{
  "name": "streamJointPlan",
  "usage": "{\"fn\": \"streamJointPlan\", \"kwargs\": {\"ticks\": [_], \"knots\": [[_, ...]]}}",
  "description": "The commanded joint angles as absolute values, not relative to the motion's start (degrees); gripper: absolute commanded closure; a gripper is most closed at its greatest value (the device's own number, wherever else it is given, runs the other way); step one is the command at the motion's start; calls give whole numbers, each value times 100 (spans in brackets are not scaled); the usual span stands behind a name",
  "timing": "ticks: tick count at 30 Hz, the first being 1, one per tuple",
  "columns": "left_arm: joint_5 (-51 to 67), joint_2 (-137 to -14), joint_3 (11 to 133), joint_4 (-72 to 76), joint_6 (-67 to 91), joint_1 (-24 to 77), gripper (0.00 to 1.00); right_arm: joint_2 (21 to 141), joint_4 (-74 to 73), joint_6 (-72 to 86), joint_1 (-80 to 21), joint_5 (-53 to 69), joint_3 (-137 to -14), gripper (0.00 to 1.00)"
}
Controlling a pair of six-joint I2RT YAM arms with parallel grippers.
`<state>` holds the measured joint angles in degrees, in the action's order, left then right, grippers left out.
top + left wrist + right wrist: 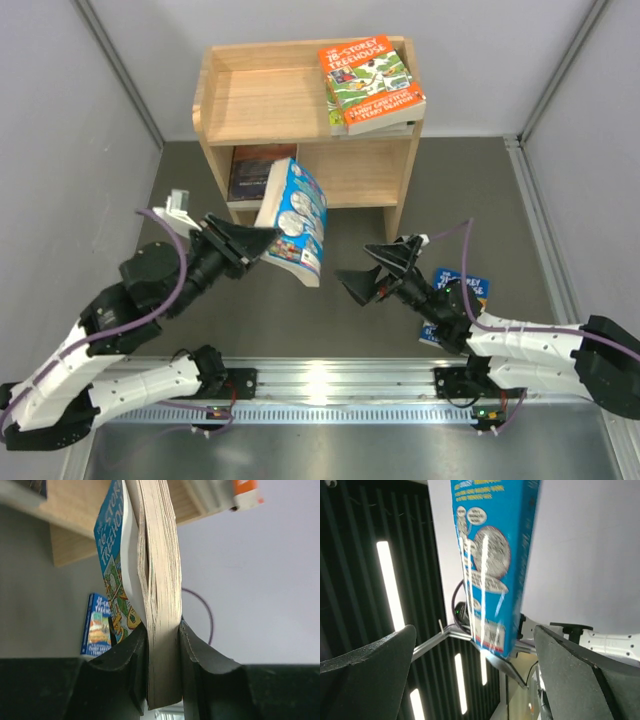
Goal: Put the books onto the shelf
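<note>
My left gripper [268,248] is shut on a blue-covered book [297,222] and holds it upright in the air in front of the shelf [262,100]. In the left wrist view both fingers [197,652] press the book's page block [159,580]. My right gripper [352,260] stands open just right of that book. In the right wrist view the blue cover [492,555] hangs beyond the wide-apart jaws, untouched. A stack topped by a green and orange book [370,85] lies on the shelf's top right. A dark book [250,172] sits in the lower tier. Another blue book [468,285] lies on the floor under my right arm.
The wooden shelf stands at the back against grey walls [60,120]. A dark mat [470,200] covers the floor. An aluminium rail [330,385] carries both arm bases at the near edge. Purple cables [165,290] loop along the arms.
</note>
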<state>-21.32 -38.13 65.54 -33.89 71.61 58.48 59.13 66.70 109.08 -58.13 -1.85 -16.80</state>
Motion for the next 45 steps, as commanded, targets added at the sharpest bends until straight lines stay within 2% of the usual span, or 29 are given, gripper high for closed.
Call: {"fn": "streamJointPlan", "kwargs": {"ticks": [1, 5, 10, 15, 26, 29, 31, 33, 34, 35, 37, 41, 45], "knots": [[-2479, -3989, 7522, -3358, 6206, 5818, 100, 5538, 7629, 10828, -5871, -35, -1407, 0], [-2478, -4350, 8417, -3077, 5513, 5818, 100, 4932, 7287, 10811, -5871, -26, -845, 0], [-2838, -4938, 9358, -2796, 4713, 5818, 100, 3676, 6034, 10653, -5871, -166, -396, 0], [-3532, -5291, 9729, -2392, 4132, 5818, 100, 2551, 4862, 10494, -5871, -343, -308, 0], [-4553, -6073, 9914, -1520, 3129, 5766, 100, 2153, 4517, 10547, -5871, -387, -158, 0], [-4028, -6406, 10256, -1844, 3076, 5451, 100, 2197, 4605, 10573, -5871, -369, -132, 0], [-2906, -6714, 10599, -2450, 3251, 5039, 100, 2224, 4649, 10591, -5871, -369, -114, 0], [-1895, -6837, 10574, -2776, 3523, 3977, 100, 2233, 4684, 10608, -5871, -369, -88, 0], [-785, -6855, 10521, -2795, 3759, 3590, 100, 2232, 4693, 10617, -5862, -360, -79, 0], [-434, -6864, 10477, -2830, 3866, 2959, 100, 2198, 4693, 10626, -5871, -369, -62, 0], [565, -6882, 10276, -2778, 4199, 2446, 100, 2154, 4676, 10643, -5871, -378, -44, 0], [1850, -6803, 9652, -2251, 5166, 1146, 100, 1961, 4545, 10661, -5862, -422, -18, 0], [2329, -6592, 8800, -1670, 6290, 712, 100, 1837, 4439, 10679, -5862, -475, -18, 0]]}}
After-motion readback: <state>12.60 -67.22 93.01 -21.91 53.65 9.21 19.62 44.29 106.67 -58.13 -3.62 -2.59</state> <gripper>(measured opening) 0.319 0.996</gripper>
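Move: The left hand already holds the blue book by its edge. The clear left end of the top shelf lies about 25 cm ahead, level sideways and some 6 cm higher. The orange book topping the stack at that shelf's other end is some 25 cm ahead, 19 cm right and 9 cm up. The dark book on the lower shelf is 24 cm ahead, 3 cm left, 25 cm below. From the right hand, the top shelf's clear end is about 26 cm ahead, 20 cm left, 12 cm higher. Up first, nearly 15 cm, then forward about 18 cm and finally left while sinking a few centimetres, the left hand carries the blue book towards the clear end of the top shelf, keeping its pinch as its fingers tip upward and turn counter-clockwise. The empty right hand, still wide open, draws off to its right and back, away from the book, then mostly waits. ##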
